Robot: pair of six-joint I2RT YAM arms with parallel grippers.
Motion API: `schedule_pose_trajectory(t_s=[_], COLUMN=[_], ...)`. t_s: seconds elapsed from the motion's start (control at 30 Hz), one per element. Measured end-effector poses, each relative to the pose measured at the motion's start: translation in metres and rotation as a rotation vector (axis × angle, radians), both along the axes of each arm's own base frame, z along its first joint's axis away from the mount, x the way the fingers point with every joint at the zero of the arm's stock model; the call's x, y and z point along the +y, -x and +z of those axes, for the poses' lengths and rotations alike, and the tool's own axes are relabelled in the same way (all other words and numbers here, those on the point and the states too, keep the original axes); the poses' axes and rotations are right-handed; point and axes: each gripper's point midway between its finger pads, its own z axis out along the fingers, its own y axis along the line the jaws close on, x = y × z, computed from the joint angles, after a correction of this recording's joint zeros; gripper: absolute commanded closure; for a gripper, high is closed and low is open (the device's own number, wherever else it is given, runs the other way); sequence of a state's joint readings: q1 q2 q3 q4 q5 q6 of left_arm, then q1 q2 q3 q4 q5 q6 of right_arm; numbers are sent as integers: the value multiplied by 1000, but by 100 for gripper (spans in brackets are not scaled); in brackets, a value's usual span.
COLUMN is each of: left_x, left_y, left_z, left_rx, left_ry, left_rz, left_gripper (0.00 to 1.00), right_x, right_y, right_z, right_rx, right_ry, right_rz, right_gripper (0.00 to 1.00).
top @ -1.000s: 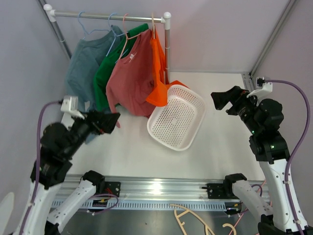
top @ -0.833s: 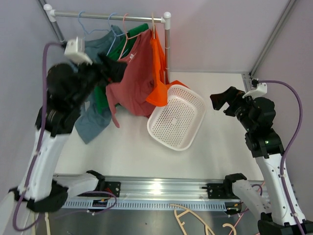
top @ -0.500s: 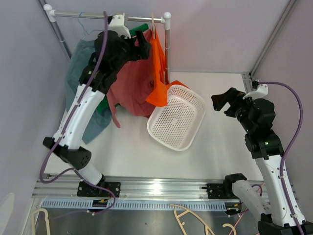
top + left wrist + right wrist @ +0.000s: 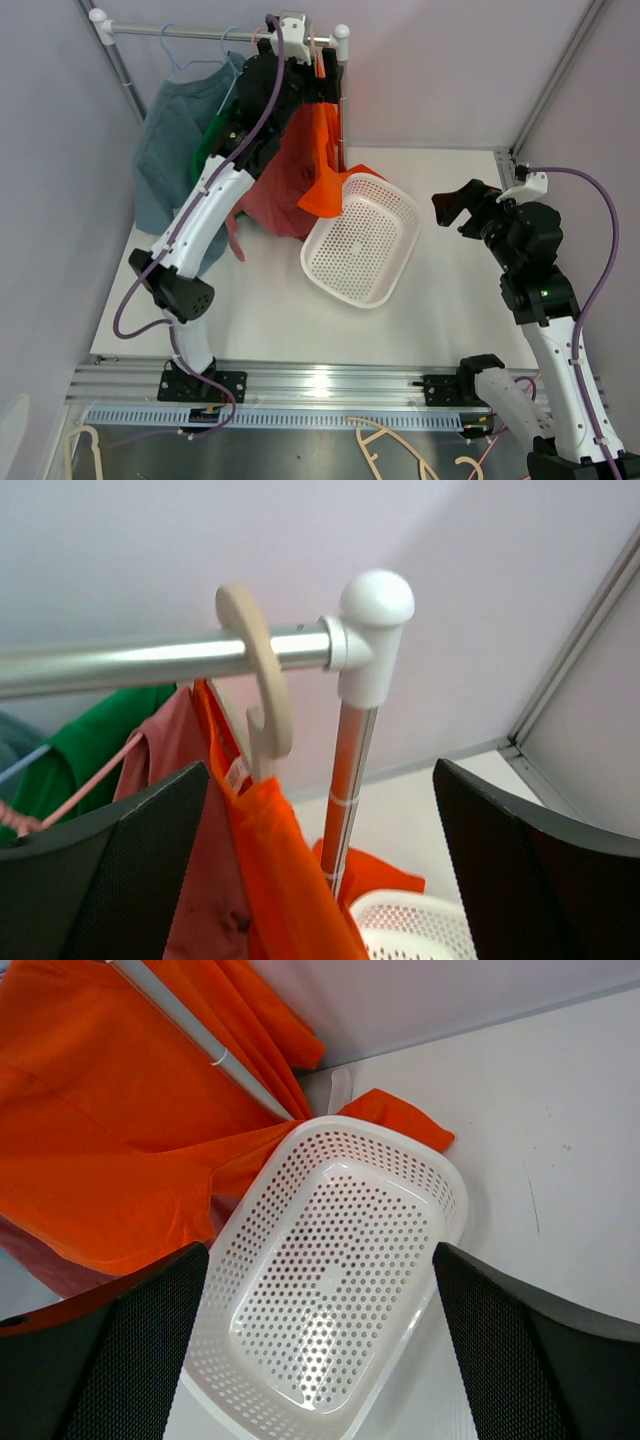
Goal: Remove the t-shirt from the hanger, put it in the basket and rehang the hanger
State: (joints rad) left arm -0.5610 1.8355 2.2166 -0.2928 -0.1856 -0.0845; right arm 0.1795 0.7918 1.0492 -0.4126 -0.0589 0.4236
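An orange t-shirt point(image 4: 325, 150) hangs on a cream hanger at the right end of the metal rail point(image 4: 180, 33). In the left wrist view the hanger's hook point(image 4: 262, 680) sits over the rail point(image 4: 150, 660), with the orange shirt point(image 4: 285, 880) below it. My left gripper point(image 4: 305, 68) is raised to the rail, open and empty point(image 4: 315, 780), its fingers on either side of the hook and the upright post, apart from both. My right gripper point(image 4: 455, 208) is open and empty, to the right of the basket point(image 4: 320, 1255).
A white perforated basket point(image 4: 400, 215) lies tilted on the table under the orange shirt's hem; it also shows in the right wrist view point(image 4: 455, 1195). Red point(image 4: 265, 190), green point(image 4: 205, 150) and blue-grey point(image 4: 165, 140) shirts hang further left. The rack's post point(image 4: 355, 770) stands beside the hook.
My left arm has swung up from low at the left to the right end of the rail, by the orange shirt's hanger. My right arm has barely moved.
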Motion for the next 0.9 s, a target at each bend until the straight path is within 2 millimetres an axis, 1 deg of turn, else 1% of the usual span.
schedule_pose_trajectory(t_s=[0.03,0.1,0.23,0.33,0.37,0.43,0.47,0.53,0.57,0.6,0.63,0.67,0.8,0.9], left_x=[-4,-9,-11,-9,-8,-5,-3,3,6,9,12,14,22,33], left_y=[-4,-15,-42,-58,-61,-64,-65,-66,-67,-67,-68,-68,-72,-77], left_z=[1,0,-15,-31,-34,-36,-35,-31,-28,-24,-21,-19,-17,-16], left_rx=[-15,-43,-58,-49,-48,-50,-55,-67,-74,-81,-86,-88,-74,-56], left_ry=[-3,-11,-42,-60,-65,-72,-72,-66,-62,-55,-47,-42,-23,-6], left_rz=[1,17,90,149,163,197,213,242,258,268,281,288,290,275], left_gripper=[9,18,18,24,30,40,46,65,77,85,91,99,99,100], right_x=[0,0,0,-1,-1,-1,-2,-2,-2,-2,-2,-3,-3,-2], right_y=[0,0,1,3,4,7,8,9,10,10,10,10,10,10], right_z=[0,0,1,3,4,7,8,9,9,9,8,8,5,4], right_rx=[0,0,-4,-13,-17,-27,-32,-38,-37,-36,-33,-32,-22,-20], right_ry=[0,1,2,4,3,3,4,7,9,11,12,13,19,20], right_rz=[0,1,1,2,2,2,2,2,2,2,3,3,4,7], right_gripper=[1,0,1,0,1,1,0,0,0,1,1,1,0,0])
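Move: The beige hanger holding the orange t-shirt has its hook neck about 7 cm ahead of the left hand, roughly level sideways and 3 cm lower. The shirt's middle hangs some 20 cm below the hand, 5 cm ahead. The rack post's top is about 7 cm right of the neck, and the pink hanger about 13 cm left. From the right hand the neck is roughly 25 cm forward, 25 cm left and 12 cm up. The left hand reaches about 7 cm forward, dipping, then pinches the beige hanger's neck while edging left. ##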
